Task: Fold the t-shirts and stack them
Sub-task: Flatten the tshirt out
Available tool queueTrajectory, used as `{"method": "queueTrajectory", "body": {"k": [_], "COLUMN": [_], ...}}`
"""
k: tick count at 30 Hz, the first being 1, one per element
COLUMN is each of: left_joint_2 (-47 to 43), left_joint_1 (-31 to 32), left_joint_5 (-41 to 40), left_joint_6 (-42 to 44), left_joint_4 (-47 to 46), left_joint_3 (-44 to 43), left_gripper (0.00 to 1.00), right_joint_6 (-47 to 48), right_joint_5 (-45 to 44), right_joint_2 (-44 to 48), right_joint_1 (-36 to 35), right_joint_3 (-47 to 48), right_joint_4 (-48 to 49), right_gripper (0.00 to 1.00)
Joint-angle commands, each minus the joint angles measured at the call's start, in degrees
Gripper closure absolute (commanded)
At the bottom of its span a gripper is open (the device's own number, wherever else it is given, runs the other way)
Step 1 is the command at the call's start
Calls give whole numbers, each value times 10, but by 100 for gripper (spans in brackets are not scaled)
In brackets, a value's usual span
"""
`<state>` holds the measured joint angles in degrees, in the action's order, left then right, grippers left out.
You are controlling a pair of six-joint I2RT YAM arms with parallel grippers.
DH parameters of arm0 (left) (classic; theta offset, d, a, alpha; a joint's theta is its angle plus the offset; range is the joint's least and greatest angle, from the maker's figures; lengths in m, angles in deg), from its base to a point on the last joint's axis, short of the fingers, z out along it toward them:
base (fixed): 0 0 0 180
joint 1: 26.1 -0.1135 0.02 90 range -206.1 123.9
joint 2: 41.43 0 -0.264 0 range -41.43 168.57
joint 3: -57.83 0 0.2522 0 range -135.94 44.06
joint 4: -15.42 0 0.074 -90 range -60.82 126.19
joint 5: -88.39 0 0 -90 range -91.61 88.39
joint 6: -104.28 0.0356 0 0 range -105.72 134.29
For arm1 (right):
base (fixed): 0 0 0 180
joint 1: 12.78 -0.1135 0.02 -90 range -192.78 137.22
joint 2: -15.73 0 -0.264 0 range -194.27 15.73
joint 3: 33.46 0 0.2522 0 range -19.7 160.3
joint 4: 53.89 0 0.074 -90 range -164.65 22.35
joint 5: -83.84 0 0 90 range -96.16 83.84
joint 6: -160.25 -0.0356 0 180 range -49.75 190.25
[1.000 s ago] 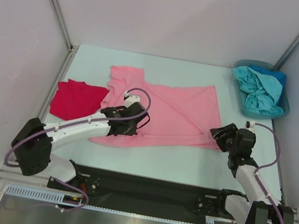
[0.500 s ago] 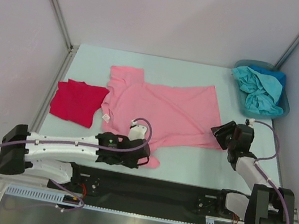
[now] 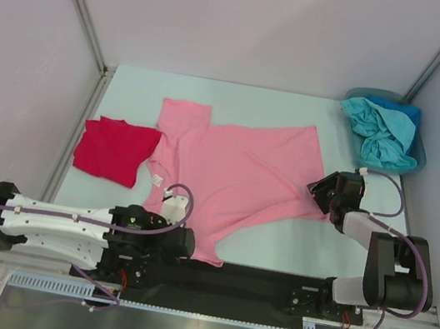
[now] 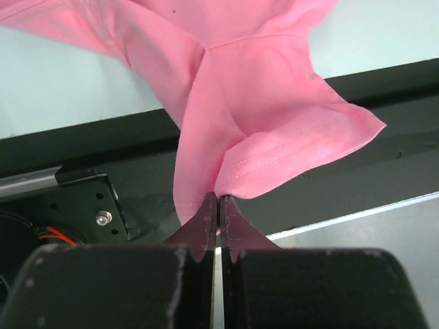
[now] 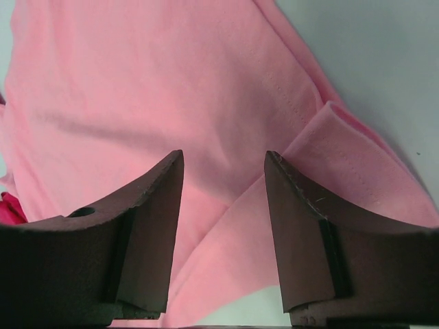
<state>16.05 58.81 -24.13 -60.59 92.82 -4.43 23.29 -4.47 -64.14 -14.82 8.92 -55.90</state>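
Note:
The light pink t-shirt (image 3: 245, 164) lies spread over the middle of the table, with one corner drawn to the near edge. My left gripper (image 3: 187, 248) is shut on that corner; the left wrist view shows the hem (image 4: 274, 157) pinched at my left gripper's (image 4: 219, 199) tips, above the black base rail. At the shirt's right corner, my right gripper (image 3: 323, 190) stands open. Its wrist view shows pink cloth (image 5: 137, 82) lying below the right gripper (image 5: 224, 161), with nothing pinched. A folded bright red t-shirt (image 3: 112, 151) lies at the left. Teal and blue t-shirts (image 3: 382, 128) fill a bin.
The blue-grey bin (image 3: 418, 160) stands at the back right corner. A black base rail (image 3: 259, 283) runs along the table's near edge. Grey walls close in both sides and the back. Bare table (image 3: 275, 241) shows in front of the pink shirt.
My left arm has pulled back to the near edge, dragging the pink shirt's corner forward and stretching the cloth. My right gripper has edged left and lower onto the shirt's right corner.

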Motion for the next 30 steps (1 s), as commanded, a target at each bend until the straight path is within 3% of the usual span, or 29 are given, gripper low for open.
{"method": "queueTrajectory", "body": {"k": [1, 14, 30], "left_joint_2": [-10, -13, 31], "left_joint_1": [14, 68, 86], "left_joint_5": [-16, -21, -45], "left_joint_6": [-49, -96, -95], "left_joint_4": [32, 57, 21], "left_joint_3": [4, -3, -19], "left_gripper": [100, 100, 100], "right_joint_6": [-1, -16, 5], "right_joint_5": [-37, -45, -71], "right_joint_2": [-5, -34, 133], "right_joint_1": [-1, 50, 95], "right_joint_3": [28, 70, 59], "right_joint_4": [18, -37, -174], "right_gripper": [45, 43, 41]}}
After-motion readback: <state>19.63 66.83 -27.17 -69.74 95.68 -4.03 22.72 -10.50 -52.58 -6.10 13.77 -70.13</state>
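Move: The right hand's open fingers are low over the pink t-shirt, its right edge some 4 cm to their right, level with them and about 2 cm below. The shirt's near right corner is about 8 cm back and 6 cm right, the basket roughly 21 cm ahead and 17 cm right. The left hand still pinches the shirt's near left end; the table's near edge lies about 4 cm ahead and 9 cm below it, the white label some 23 cm ahead and 11 cm left. The right hand, fingers staying about half open, sweeps low to the right across the shirt's right edge, going some 2 cm forward and back again on the way, then rises about 5 cm while still moving right, to end roughly 7 cm right of its start and clear of the cloth, turned some 15 degrees clockwise. Meanwhile the left hand keeps its pinch on the shirt's near end and draws it about 2 cm back towards its base, sinking about 1 cm, with hardly any turn of the wrist. ##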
